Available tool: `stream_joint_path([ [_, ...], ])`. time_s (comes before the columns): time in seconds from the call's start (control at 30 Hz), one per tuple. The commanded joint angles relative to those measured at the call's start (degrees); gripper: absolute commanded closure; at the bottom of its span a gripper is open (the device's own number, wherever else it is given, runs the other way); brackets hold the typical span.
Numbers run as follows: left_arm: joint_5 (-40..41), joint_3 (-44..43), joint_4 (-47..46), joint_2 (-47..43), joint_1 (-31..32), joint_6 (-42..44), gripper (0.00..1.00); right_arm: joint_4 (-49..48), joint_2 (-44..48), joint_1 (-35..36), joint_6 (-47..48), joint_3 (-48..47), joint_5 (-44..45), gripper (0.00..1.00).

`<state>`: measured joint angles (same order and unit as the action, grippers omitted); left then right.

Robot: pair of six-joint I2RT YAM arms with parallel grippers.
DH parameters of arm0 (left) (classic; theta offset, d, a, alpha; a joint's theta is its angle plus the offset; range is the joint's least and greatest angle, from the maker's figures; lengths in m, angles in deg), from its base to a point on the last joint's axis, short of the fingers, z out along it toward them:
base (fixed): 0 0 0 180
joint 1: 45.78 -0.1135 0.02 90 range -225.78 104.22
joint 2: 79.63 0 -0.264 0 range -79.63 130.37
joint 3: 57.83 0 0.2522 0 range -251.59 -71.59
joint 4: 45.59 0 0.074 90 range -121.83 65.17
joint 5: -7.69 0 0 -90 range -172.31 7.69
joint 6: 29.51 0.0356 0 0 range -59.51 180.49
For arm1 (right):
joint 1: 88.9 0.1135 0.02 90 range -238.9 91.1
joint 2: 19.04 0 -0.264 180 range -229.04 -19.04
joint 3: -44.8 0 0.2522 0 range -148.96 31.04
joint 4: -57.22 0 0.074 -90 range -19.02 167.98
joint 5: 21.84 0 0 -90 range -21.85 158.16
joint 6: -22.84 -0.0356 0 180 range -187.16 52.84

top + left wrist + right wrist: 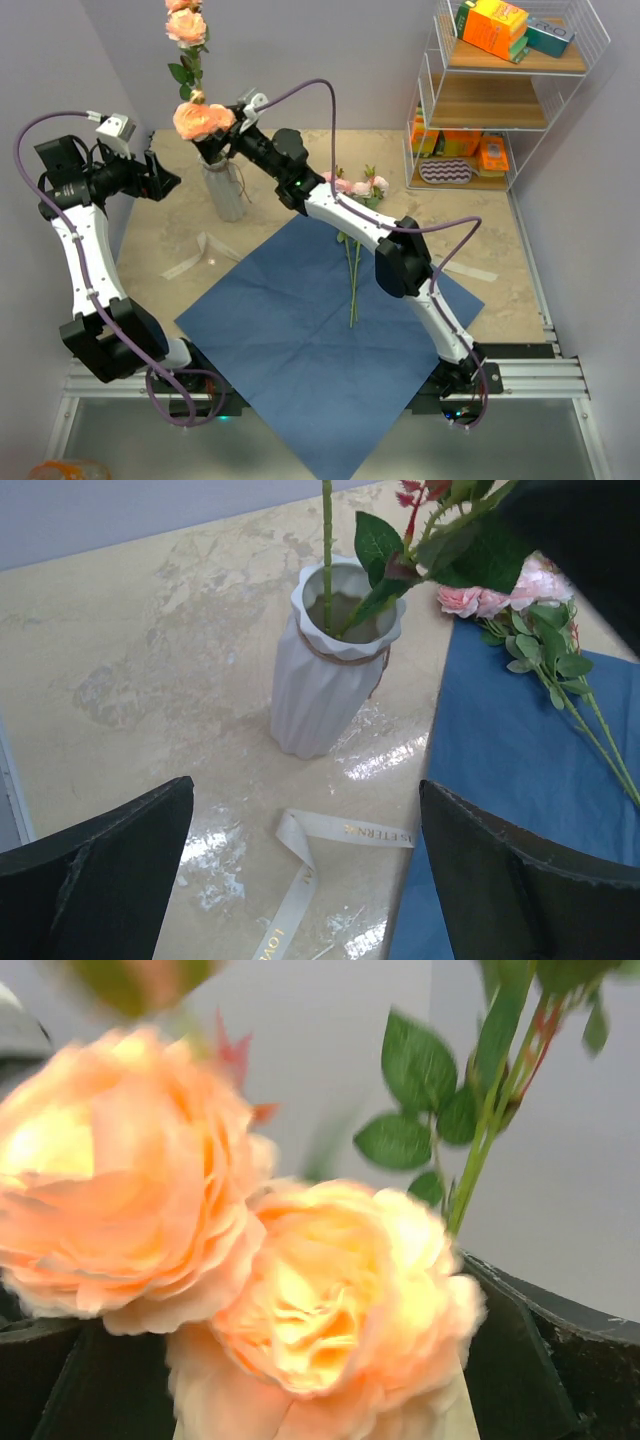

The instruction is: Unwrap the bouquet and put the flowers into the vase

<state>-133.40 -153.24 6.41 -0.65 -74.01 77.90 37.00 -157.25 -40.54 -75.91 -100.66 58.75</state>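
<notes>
The white ribbed vase (228,190) (325,670) stands at the back left with a twine band at its neck. It holds stems with peach roses (200,120) (330,1300) and a taller bloom (186,25). My right gripper (220,142) (300,1380) is at the vase mouth, open, with the rose heads between its wide-apart fingers (540,1360). My left gripper (165,182) (310,880) hangs open and empty just left of the vase. More pink flowers (355,188) (500,600) lie with their stems on the unfolded blue paper (320,340) (520,780).
A beige ribbon (200,255) (310,850) lies on the table in front of the vase, and another strip (470,270) lies at the paper's right corner. A white wire shelf (500,100) with boxes stands at the back right.
</notes>
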Motion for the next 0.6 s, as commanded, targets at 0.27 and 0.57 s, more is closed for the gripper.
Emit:
stream_joint_path([
  [0.27, -2.5, -0.5, -0.9, -4.8, -0.6, -2.5, 0.01, 28.1, 32.4, -0.3, 4.5, 25.5, 8.8, 0.01],
  [0.57, -0.2, -2.9, 1.0, -4.5, -0.9, -3.6, 0.01, 47.9, 54.5, -1.9, -3.2, 50.0, 29.0, 0.01],
])
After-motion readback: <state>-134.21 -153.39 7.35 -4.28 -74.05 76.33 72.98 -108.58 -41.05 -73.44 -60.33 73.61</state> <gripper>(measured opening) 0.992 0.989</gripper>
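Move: The pink flowers still lying on the blue wrap, the next to be fetched, are some 34 cm to the right of the right hand, about 5 cm back and 38 cm below. The vase stands almost directly under that hand, its middle about 27 cm down; the peach bloom just placed is at the fingertips, 3 cm ahead and 4 cm left. From the left hand the pink flowers lie about 46 cm right, 2 cm ahead and 28 cm down. The peach bloom comes free of the already open right fingers as the hand dips about 4 cm, then sweeps right some 18 cm and back about 9 cm, regaining its height, away from the vase towards the pink flowers. Its fingers stay wide and tip downward as the wrist turns clockwise, some 30 degrees in all. The empty left hand lifts slightly. ##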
